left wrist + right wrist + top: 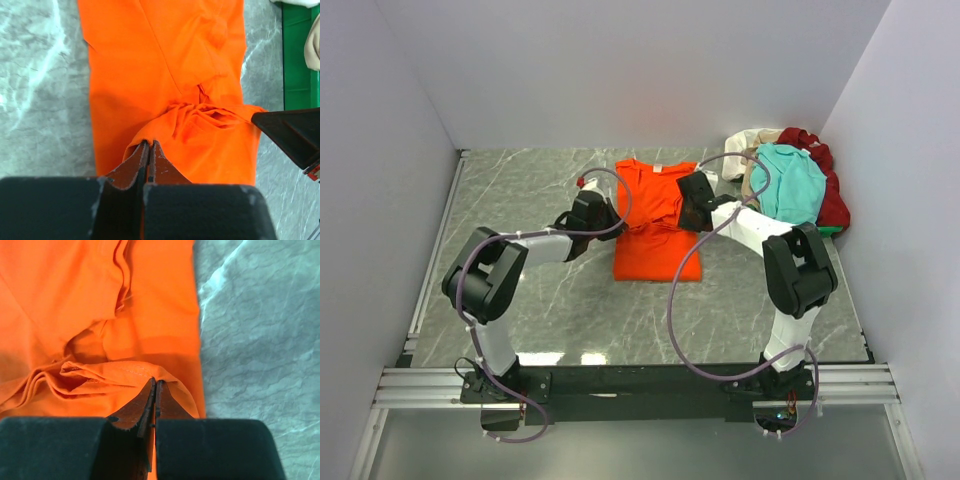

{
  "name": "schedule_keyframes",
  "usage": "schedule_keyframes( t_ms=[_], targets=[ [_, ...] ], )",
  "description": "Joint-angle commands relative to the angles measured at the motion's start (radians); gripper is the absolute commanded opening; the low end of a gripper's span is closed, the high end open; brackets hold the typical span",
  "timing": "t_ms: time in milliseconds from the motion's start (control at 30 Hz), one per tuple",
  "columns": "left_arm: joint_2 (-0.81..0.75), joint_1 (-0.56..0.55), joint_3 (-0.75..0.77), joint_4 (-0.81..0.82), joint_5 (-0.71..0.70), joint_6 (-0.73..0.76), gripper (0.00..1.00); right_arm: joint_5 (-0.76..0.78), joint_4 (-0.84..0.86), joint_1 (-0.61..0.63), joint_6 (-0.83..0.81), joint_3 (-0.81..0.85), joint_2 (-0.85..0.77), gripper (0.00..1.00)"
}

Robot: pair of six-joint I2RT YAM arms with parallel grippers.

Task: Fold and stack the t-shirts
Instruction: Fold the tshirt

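Observation:
The orange t-shirt (pixel 655 225) lies in the middle of the table, folded narrow, its near part doubled over toward the far end. My left gripper (pixel 607 222) is shut on the shirt's left folded edge (pixel 150 142). My right gripper (pixel 692 214) is shut on the right folded edge (pixel 155 381). The cloth between them is bunched and wrinkled (pixel 210 112). A pile of other t-shirts sits at the far right: teal (pixel 790 180) on top, dark red (pixel 830 195) and cream (pixel 750 140) beneath.
The marble table (pixel 540 290) has grey walls on three sides. A green surface (pixel 297 55) shows under the pile. The right gripper's finger (pixel 295 132) shows in the left wrist view. Cables loop over both arms.

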Motion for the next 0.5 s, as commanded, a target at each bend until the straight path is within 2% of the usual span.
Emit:
schedule_keyframes(
  t_ms=[0, 300, 333, 367, 400, 467],
  targets=[
    [0.003, 0.019, 0.027, 0.058, 0.028, 0.020, 0.00, -0.006, 0.044, -0.029, -0.020, 0.025, -0.023, 0.00],
    [0.061, 0.049, 0.067, 0.058, 0.062, 0.013, 0.02, -0.017, 0.029, -0.060, -0.023, 0.071, 0.043, 0.00],
    [0.076, 0.051, 0.076, 0.052, 0.065, 0.015, 0.10, -0.026, 0.027, -0.066, -0.026, 0.083, 0.057, 0.00],
    [0.080, 0.057, 0.088, 0.049, 0.068, 0.015, 0.21, -0.033, 0.018, -0.070, -0.027, 0.094, 0.066, 0.08],
    [0.078, 0.060, 0.093, 0.046, 0.068, 0.012, 0.43, -0.039, 0.010, -0.073, -0.033, 0.120, 0.078, 0.19],
    [0.063, 0.062, 0.093, 0.043, 0.056, 0.012, 0.56, -0.051, -0.002, -0.083, -0.038, 0.141, 0.079, 0.46]
  ],
)
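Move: The hem of the orange t-shirt hangs from both closed grippers. The place to lay it on the shirt is about 2 cm ahead and 1 cm left of the left hand, some 3 cm lower, and about 3 cm ahead and 1 cm right of the right hand, some 3 cm lower. The collar lies some 13 cm ahead and 6 cm left of the right hand; from that same hand, the turquoise t-shirt in the basket is about 21 cm right and 9 cm ahead. The t-shirt's doubled-over hem, still pinched at both corners, is carried about 2 cm farther towards the collar while the hands draw it apart sideways, the left going 1 cm left and the right 1.5 cm right. The left hand also sinks about 1.5 cm. Only near the end do the grippers open, the left about halfway and the right roughly a third, freeing the corners. ##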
